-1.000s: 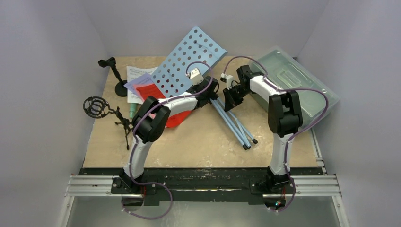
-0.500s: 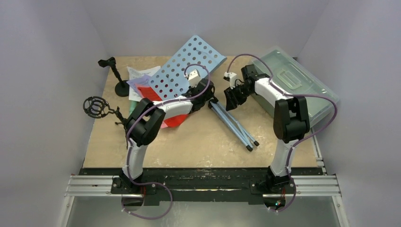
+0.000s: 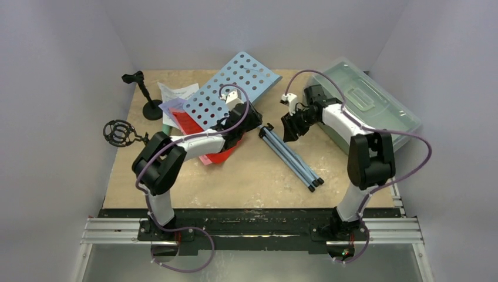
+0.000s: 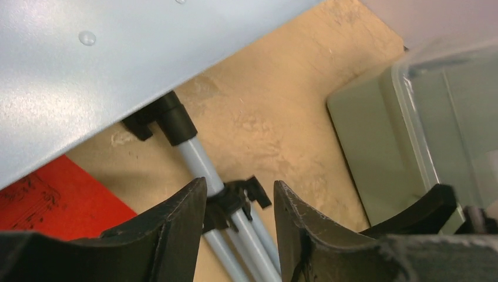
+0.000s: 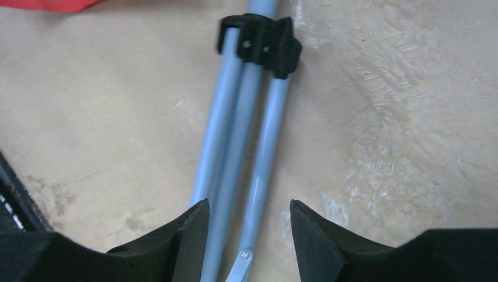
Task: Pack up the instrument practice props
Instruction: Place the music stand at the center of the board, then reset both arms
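Observation:
The light-blue perforated music rack lies tilted at the back centre, and its folded tripod legs run down-right across the table. My left gripper stands open at the top of the legs. In the left wrist view its jaws straddle the black collar without pinching it. My right gripper is open too, its jaws on either side of the pale-blue legs. Red, lilac and white music sheets lie under the rack. The black round-base pole and the microphone tripod are at the left.
The translucent grey-green box with its lid on sits at the back right, close behind my right arm. Grey walls close in the table on the left, back and right. The arms' base rail runs along the near edge.
Both grippers have opened and let go of the rack's stand. The rack and its legs have dropped lower, and the left arm's elbow has swung left.

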Action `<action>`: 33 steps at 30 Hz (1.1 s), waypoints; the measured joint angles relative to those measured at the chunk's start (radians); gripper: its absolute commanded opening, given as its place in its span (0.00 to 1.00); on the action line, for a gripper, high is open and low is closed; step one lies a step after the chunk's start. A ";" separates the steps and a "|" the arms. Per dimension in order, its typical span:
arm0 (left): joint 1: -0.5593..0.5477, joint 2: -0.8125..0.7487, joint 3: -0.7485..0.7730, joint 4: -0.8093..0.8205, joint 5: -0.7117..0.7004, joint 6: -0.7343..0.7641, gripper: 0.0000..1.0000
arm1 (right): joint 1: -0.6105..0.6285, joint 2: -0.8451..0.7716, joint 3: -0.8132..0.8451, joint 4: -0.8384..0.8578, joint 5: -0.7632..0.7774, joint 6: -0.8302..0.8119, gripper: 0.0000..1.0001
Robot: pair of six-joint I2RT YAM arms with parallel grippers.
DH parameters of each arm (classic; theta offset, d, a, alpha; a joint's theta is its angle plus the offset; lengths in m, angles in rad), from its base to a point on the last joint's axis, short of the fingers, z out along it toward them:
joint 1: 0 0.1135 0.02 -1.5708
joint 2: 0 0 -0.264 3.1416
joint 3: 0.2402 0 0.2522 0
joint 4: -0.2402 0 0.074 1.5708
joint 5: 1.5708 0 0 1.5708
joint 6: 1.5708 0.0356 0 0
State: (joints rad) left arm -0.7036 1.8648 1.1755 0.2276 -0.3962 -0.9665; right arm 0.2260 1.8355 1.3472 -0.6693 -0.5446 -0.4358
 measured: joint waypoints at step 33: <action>0.108 -1.062 -0.016 -0.525 0.262 0.593 1.00 | -0.071 -1.026 0.098 0.111 0.217 0.363 0.99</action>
State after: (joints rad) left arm -0.5957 0.8028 1.1595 -0.2970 -0.1341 -0.3733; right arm 0.1551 0.8097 1.4452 -0.5579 -0.3271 -0.0727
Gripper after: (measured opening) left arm 0.996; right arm 0.987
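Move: The black collar joining the music stand's folded legs lies about 2 cm ahead of the left hand, 4 cm to its right and 7 cm below; from the right hand it is roughly 7 cm ahead, 6 cm left and 4 cm below. The stand's blue tray is some 13 cm ahead of the left hand and 9 cm left, slightly lower. The clear-lidded box lies 13 cm ahead of the right hand and 24 cm right, nearly level. Up and back from the already released music stand, both empty hands clear out together and spread apart, fingers opening wide. The left draws back first, then climbs about 30 cm while swinging left; the right climbs steeply, some 40 cm, easing back and a little right. Both wrists tip up, the right more strongly. ##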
